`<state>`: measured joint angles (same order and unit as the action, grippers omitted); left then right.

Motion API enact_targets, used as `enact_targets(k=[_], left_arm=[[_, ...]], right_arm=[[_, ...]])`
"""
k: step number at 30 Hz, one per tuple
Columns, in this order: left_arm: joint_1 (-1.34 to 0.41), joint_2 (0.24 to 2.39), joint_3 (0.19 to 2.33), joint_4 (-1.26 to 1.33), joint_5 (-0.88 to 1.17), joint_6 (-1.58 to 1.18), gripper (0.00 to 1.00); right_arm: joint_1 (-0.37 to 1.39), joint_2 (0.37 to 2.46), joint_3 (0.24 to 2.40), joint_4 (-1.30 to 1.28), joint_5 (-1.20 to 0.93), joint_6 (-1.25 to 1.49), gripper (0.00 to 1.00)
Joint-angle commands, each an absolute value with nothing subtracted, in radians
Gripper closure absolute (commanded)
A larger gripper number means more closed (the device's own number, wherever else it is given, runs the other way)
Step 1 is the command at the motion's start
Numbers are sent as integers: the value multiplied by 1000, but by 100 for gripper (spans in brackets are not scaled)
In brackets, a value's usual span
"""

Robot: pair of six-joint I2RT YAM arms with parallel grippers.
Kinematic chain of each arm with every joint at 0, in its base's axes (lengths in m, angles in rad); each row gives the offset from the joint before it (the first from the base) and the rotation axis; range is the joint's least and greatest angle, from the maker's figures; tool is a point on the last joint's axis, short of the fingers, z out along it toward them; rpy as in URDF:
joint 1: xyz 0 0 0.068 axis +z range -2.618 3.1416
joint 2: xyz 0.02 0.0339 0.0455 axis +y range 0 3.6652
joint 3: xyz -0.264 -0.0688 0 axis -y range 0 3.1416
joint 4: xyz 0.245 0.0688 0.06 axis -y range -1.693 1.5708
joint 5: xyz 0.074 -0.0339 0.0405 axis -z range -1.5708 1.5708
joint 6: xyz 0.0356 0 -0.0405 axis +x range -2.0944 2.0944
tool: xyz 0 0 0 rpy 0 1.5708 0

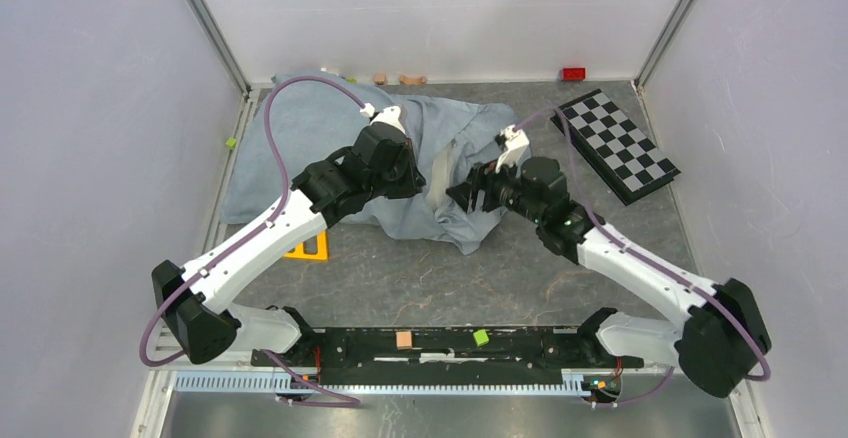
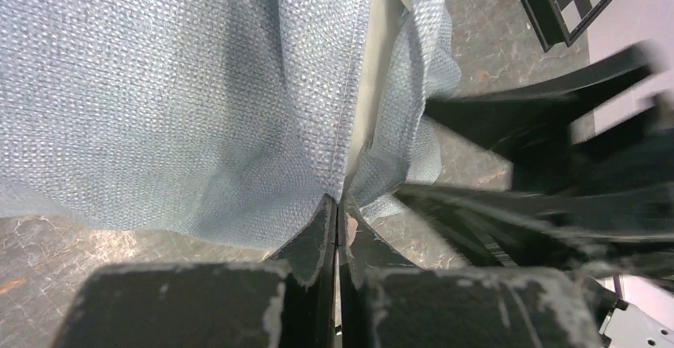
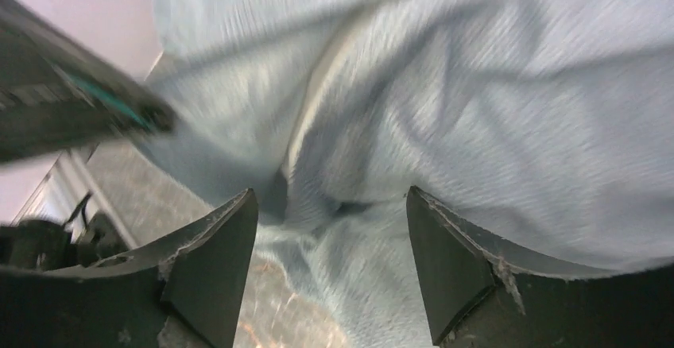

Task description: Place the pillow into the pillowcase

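The light blue-grey pillowcase (image 1: 300, 148) lies crumpled at the back of the table. My left gripper (image 1: 432, 190) is shut on its front hem (image 2: 338, 205), the fingers pressed together on the cloth (image 2: 199, 110). In the slit between two folds a narrow off-white strip (image 2: 367, 78) shows; I cannot tell whether it is the pillow, which is otherwise hidden. My right gripper (image 1: 455, 196) faces the left one from the right. It stands open (image 3: 330, 205) with blurred pillowcase cloth (image 3: 477, 86) just beyond its fingertips and nothing held.
A black-and-white checkered board (image 1: 617, 145) lies at the back right. An orange flat piece (image 1: 308, 248) pokes out under the left arm. A red block (image 1: 573, 73) and small wooden pieces (image 1: 412, 79) sit by the back wall. Side walls stand close.
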<state>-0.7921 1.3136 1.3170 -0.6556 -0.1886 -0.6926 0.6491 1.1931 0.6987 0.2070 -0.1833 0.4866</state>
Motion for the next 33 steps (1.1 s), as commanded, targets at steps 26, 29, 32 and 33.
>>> enact_targets(k=[26, 29, 32, 33], left_arm=[[-837, 1434, 1641, -713, -168, -653, 98], [-860, 1428, 1645, -684, -150, -638, 98], [-875, 1425, 1650, -670, -108, -614, 97], [-882, 1424, 1651, -671, -90, -607, 98]], right_arm=[[585, 1399, 1068, 90, -99, 494, 100], [565, 1421, 1033, 311, -225, 653, 100], [562, 1470, 1012, 482, -263, 793, 100], [558, 1494, 1006, 533, -254, 830, 100]])
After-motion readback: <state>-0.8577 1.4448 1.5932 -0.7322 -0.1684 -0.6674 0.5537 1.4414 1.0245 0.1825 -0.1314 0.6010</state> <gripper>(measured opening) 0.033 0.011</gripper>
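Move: Just forward of the open right fingers lies the pillowcase's right-hand rim, about 7 cm ahead, 2 cm right and nearly level. The pillow's pale strip shows in the mouth, some 4 cm ahead of the right hand, 4 cm left and 5 cm lower; the opposite rim, still pinched by the left fingers, is roughly 8 cm left, 1 cm ahead and 6 cm higher. From the left hand, the right-hand rim lies about 6 cm ahead, 10 cm right and 6 cm down. Arching up some 10 cm and forward over the cloth, the right hand drops back to its starting height about 7 cm farther out, closes on the pillowcase's right-hand rim, then lifts it about 4 cm and a little forward; its wrist ends turned about 10 degrees clockwise. Meanwhile the closed left hand keeps its rim and carries it up about 5 cm, then right about as far. ##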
